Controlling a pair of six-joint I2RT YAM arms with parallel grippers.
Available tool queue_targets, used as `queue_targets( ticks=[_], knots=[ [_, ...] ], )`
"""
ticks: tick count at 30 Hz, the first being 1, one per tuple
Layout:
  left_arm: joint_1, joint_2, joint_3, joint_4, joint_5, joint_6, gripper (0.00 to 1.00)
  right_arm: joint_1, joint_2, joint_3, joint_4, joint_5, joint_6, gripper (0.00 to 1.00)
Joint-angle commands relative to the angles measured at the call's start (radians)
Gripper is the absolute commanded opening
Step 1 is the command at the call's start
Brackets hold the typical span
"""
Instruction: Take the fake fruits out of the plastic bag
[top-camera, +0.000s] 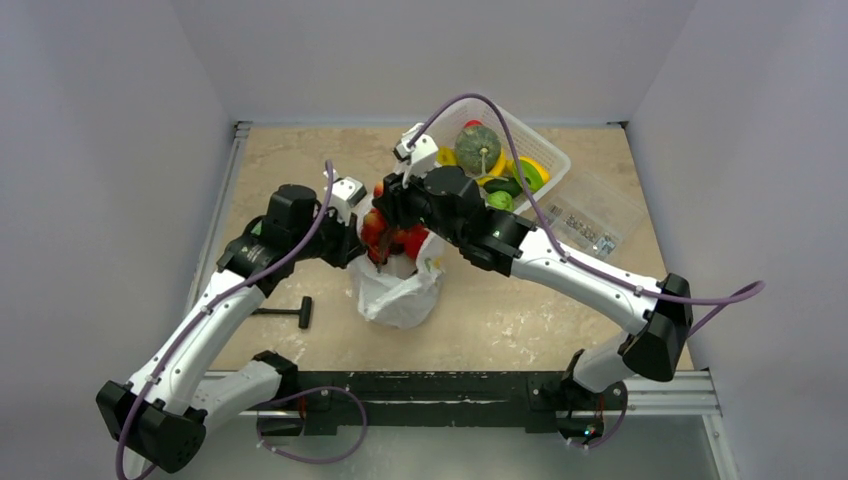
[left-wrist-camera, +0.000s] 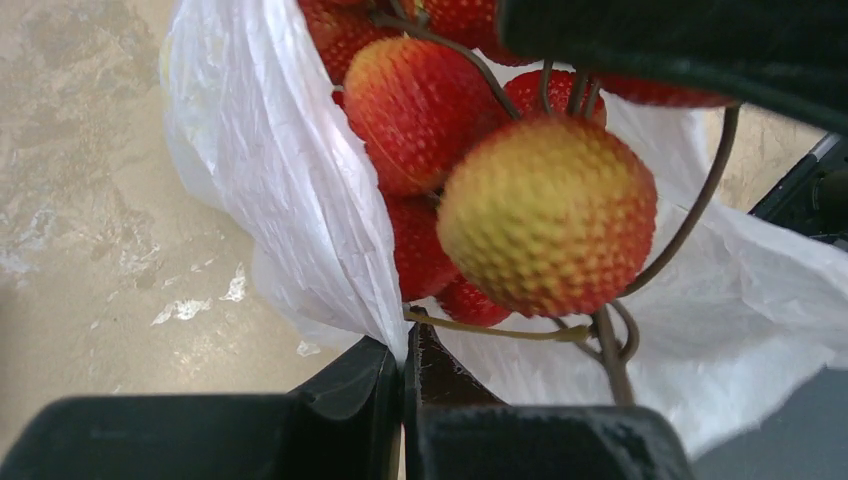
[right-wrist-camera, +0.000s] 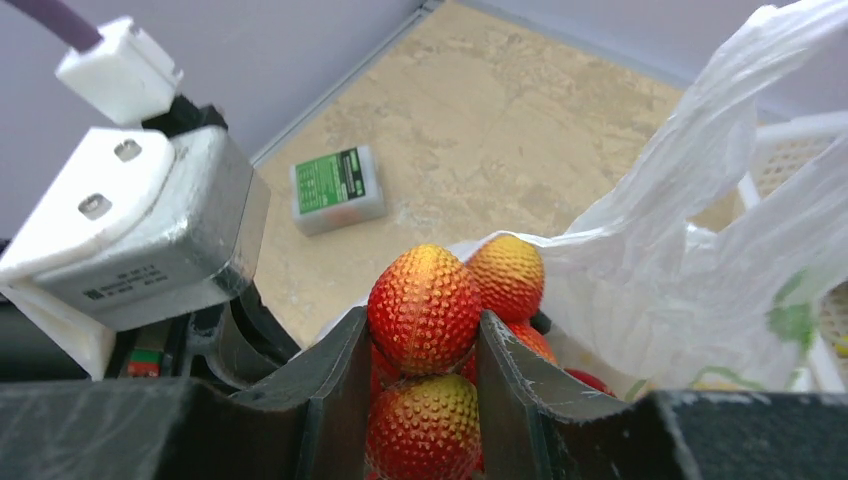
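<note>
The white plastic bag (top-camera: 400, 290) stands at the table's middle. A red-and-yellow berry bunch (top-camera: 388, 238) hangs over its mouth. My right gripper (right-wrist-camera: 420, 345) is shut on the berry bunch (right-wrist-camera: 425, 310), its jaws pressing a bumpy berry on both sides, just above the bag (right-wrist-camera: 690, 250). My left gripper (left-wrist-camera: 405, 345) is shut on the bag's rim (left-wrist-camera: 290, 190), pinching the thin film between closed jaws, with the berry bunch (left-wrist-camera: 545, 215) hanging right beside it. In the top view both grippers meet at the bag's mouth, left (top-camera: 352, 240) and right (top-camera: 392, 215). Other fruits in the bag are hidden.
A white lattice basket (top-camera: 520, 160) at the back right holds a green squash (top-camera: 478, 148) and yellow and green pieces. A clear lidded box (top-camera: 590, 215) lies right of it. A black T-shaped tool (top-camera: 290, 312) lies left of the bag. A small green-labelled block (right-wrist-camera: 337, 188) lies on the table.
</note>
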Motion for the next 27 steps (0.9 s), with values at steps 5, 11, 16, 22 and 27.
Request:
queue_targets(
  ticks=[5,11,16,22,27],
  knots=[
    [-0.007,0.007,0.024,0.012,-0.162,-0.003,0.00,-0.002,-0.047,0.132,0.017,0.014,-0.023,0.00],
    [-0.007,0.014,0.026,0.002,-0.214,-0.016,0.00,-0.003,-0.094,0.170,-0.007,0.012,-0.007,0.00],
    [-0.006,0.001,0.022,0.003,-0.264,-0.021,0.00,-0.003,-0.124,0.206,-0.025,0.041,-0.013,0.00],
    [-0.006,-0.025,0.013,0.007,-0.394,-0.047,0.00,-0.002,-0.148,0.254,-0.070,0.142,-0.054,0.00],
    [-0.005,-0.049,0.007,0.009,-0.496,-0.065,0.00,-0.010,-0.188,0.279,-0.077,0.310,-0.129,0.00]
  ],
)
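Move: My right hand already has the red fruit bunch, its fruits hanging about 8 cm below the fingertips and 3 cm nearer the base. The plastic bag's middle is roughly 8 cm back from that hand, almost level sideways and some 23 cm down. The white basket lies about 25 cm ahead, 23 cm to the right and 29 cm below. My left hand pinches the bag's rim, with the bag's middle about 8 cm to its right, 3 cm back and 13 cm down. I keep my grip on the bunch and raise my right hand about 14 cm, first straight up, then also veering some 6 cm to the right, with the fingers tipping upward as it climbs. My left hand keeps the rim pinched and draws it left about 5 cm and a little forward, away from the bunch, turning nearly 20 degrees counter-clockwise. ##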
